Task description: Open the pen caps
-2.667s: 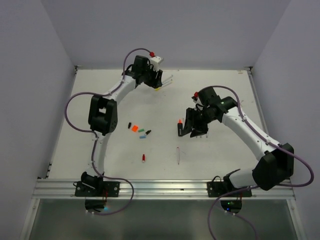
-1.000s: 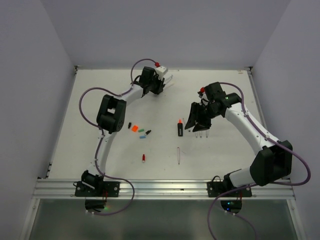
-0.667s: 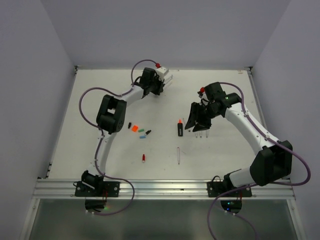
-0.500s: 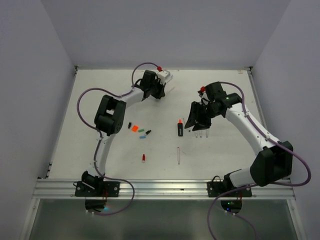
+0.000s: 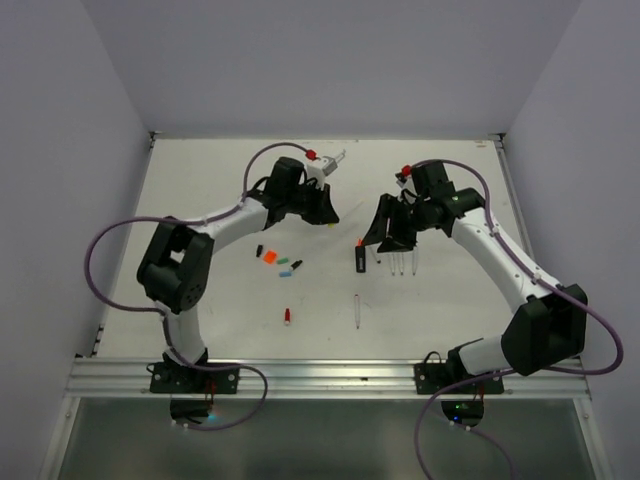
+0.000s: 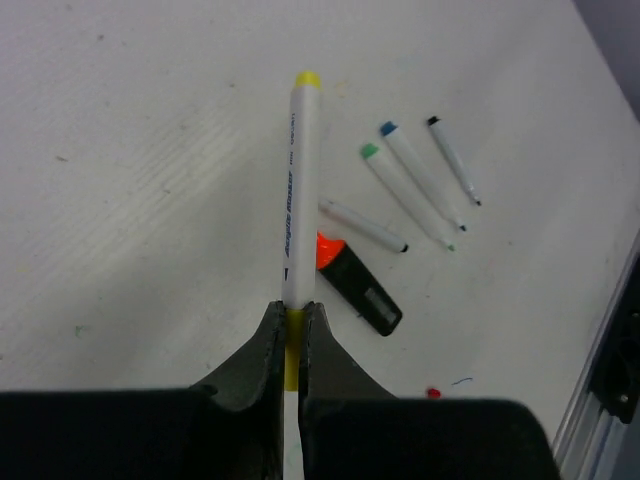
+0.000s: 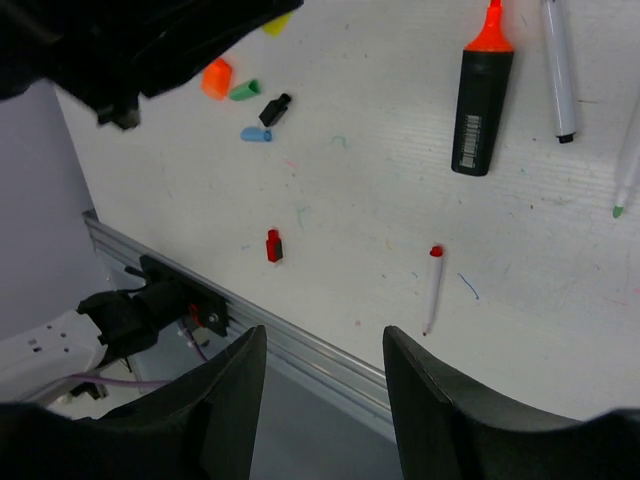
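My left gripper [image 6: 292,312] is shut on a thin white pen [image 6: 297,190] with a yellow end [image 6: 307,78]. The jaws pinch a yellow section at the pen's other end. In the top view this gripper [image 5: 323,211] hangs over the table's middle. My right gripper [image 7: 325,390] is open and holds nothing; it hovers [image 5: 385,236] above the black highlighter [image 5: 359,259] with its orange end [image 7: 492,30]. Uncapped pens [image 5: 398,264] lie beside the highlighter. Loose pen caps lie to the left: orange [image 7: 215,78], green [image 7: 244,91], black [image 7: 274,108], blue [image 7: 256,134] and red [image 7: 273,245].
A pen with a red end [image 7: 432,290] lies alone toward the front. The metal rail [image 5: 330,375] runs along the table's near edge. Purple cables [image 5: 120,235] loop off both arms. White walls close in the back and sides.
The left arm has swung from the back of the table toward the middle, carrying the yellow pen, with its jaws closed tight. The right gripper lifted a little and opened slightly wider.
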### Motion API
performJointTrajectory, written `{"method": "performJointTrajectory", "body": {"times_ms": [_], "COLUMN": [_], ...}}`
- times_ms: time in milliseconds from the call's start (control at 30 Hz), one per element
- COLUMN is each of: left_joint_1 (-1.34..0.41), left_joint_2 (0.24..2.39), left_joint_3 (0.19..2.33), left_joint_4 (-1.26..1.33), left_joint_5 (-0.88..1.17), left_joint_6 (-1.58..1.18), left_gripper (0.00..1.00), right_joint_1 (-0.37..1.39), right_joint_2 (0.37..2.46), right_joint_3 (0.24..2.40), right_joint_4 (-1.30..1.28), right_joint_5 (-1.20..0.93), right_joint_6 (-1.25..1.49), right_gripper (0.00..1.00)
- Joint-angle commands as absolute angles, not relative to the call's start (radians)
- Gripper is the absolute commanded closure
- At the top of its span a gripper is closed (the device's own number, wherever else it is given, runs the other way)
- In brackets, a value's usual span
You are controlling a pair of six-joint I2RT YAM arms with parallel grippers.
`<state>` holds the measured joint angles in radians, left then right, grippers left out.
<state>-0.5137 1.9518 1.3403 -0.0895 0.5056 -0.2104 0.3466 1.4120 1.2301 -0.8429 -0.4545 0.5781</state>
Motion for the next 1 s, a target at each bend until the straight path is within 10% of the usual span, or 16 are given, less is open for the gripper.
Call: {"method": "performJointTrajectory", "body": {"times_ms": [0,967], "left_joint_1": [-0.54,-0.643], "left_joint_2": [1.769,1.451], "left_joint_3": [1.243,1.075], "left_joint_4": [0.029,0.034], "left_joint_5": [0.58,0.597], "left_joint_6": [-0.379,-0.515], "left_gripper": [1.0,1.0], "right_joint_1": [0.344,0.345], "right_joint_2": [1.402,1.396], "right_joint_3": [1.213,1.163], "right_joint_4": [-0.744,-0.422], "right_joint_5": [-0.515,-0.492], "right_joint_6": [0.637,0.87], "right_gripper": [0.46,0.47]}}
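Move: The left hand already holds the yellow pen; the right gripper, where the pen is headed, lies about 12 cm back, 10 cm right and 9 cm above it. From the right hand the pen is some 14 cm ahead, 6 cm left and 8 cm below; the highlighter lies about 7 cm ahead, 2 cm left and 15 cm below, the red pen body 8 cm back, 3 cm left and 16 cm below. Left lifts the gripped pen about 12 cm and back towards the right gripper, which reaches in, fingers staying open. ##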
